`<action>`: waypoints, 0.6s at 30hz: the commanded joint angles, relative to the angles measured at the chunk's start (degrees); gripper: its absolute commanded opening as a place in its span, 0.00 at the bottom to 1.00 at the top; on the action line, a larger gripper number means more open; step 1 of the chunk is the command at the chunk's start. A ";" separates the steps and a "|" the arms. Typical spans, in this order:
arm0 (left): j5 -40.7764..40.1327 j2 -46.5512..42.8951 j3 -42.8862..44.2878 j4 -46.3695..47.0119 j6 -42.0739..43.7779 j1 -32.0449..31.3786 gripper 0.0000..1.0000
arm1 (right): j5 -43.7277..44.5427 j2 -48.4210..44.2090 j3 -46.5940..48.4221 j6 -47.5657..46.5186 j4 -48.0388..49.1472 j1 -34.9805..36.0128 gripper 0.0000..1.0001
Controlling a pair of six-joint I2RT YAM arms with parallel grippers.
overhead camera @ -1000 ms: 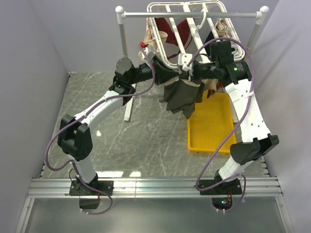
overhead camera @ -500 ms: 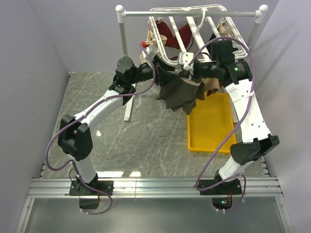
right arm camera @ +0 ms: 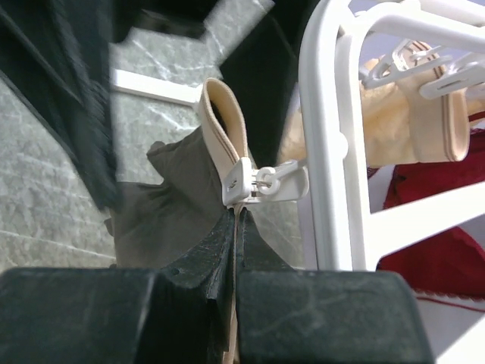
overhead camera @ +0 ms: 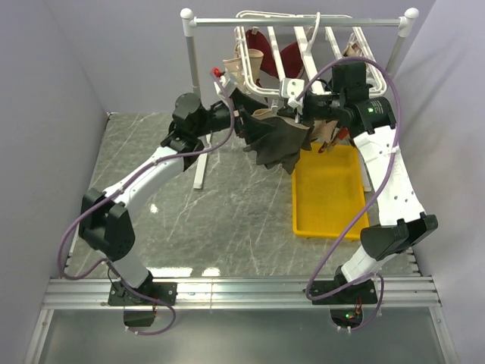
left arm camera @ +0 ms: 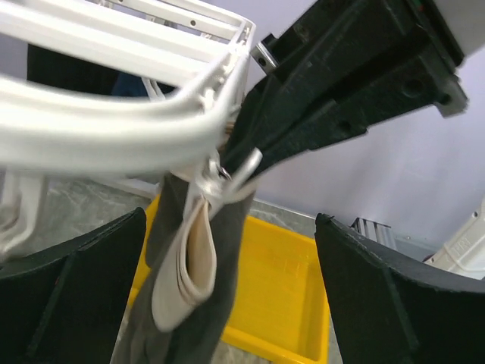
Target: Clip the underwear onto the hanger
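Observation:
The dark grey-brown underwear (overhead camera: 274,144) hangs under the near edge of the white hanger (overhead camera: 267,89). A small white clip (right arm camera: 254,182) pinches its beige band (right arm camera: 220,125). My right gripper (right arm camera: 239,221) is shut on that band just below the clip, and it shows in the top view (overhead camera: 301,115) too. My left gripper (overhead camera: 242,114) stands wide open to the left of the cloth. In its wrist view the underwear (left arm camera: 189,303) dangles between the two fingers (left arm camera: 76,296) without touching them, and the clip (left arm camera: 220,173) sits above.
A yellow tray (overhead camera: 330,199) lies on the marble table below the right arm. The hanger hangs from a white rail stand (overhead camera: 303,23). A maroon garment (overhead camera: 276,54) and a beige garment (overhead camera: 333,130) also hang from the hanger. Grey walls close in both sides.
My left gripper has opened from nearly shut and drawn back just slightly to the left, away from the clip. The hanger and underwear swung slightly upward. The right gripper stayed shut on the band.

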 commanded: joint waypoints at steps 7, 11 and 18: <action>-2.74 -14.89 -11.82 -7.66 3.44 1.67 0.99 | -0.59 -5.93 -3.25 0.03 4.03 0.27 0.22; -4.06 -18.93 -15.70 -11.61 3.97 2.81 0.99 | 0.38 -8.30 -7.63 -0.06 5.69 0.97 0.45; -7.13 -23.42 -17.02 -23.03 5.99 5.27 0.99 | 3.10 -12.52 -12.48 1.96 7.37 1.59 0.68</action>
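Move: The hanger clip that already bites the underwear's beige waistband sits about 4 cm to the right of the empty left hand and 2 cm ahead, nearly level. From the right hand, still pinching that waistband, the same clip is some 2 cm ahead and 2 cm left. The hanger's near-left corner is about 3 cm ahead of the clip, 2 cm left of it and 3 cm higher; the grey cloth hangs some 6 cm nearer the base than the clip, 10 cm lower. The waistband, caught in the clip, is let go by the right hand, whose shut fingers open to about two thirds as it eases back some 3 cm. The already wide-open left hand leaves the clip, going left about 7.5 cm and back 4 cm, sinking late, its wrist turning slightly counter-clockwise and tilting. ##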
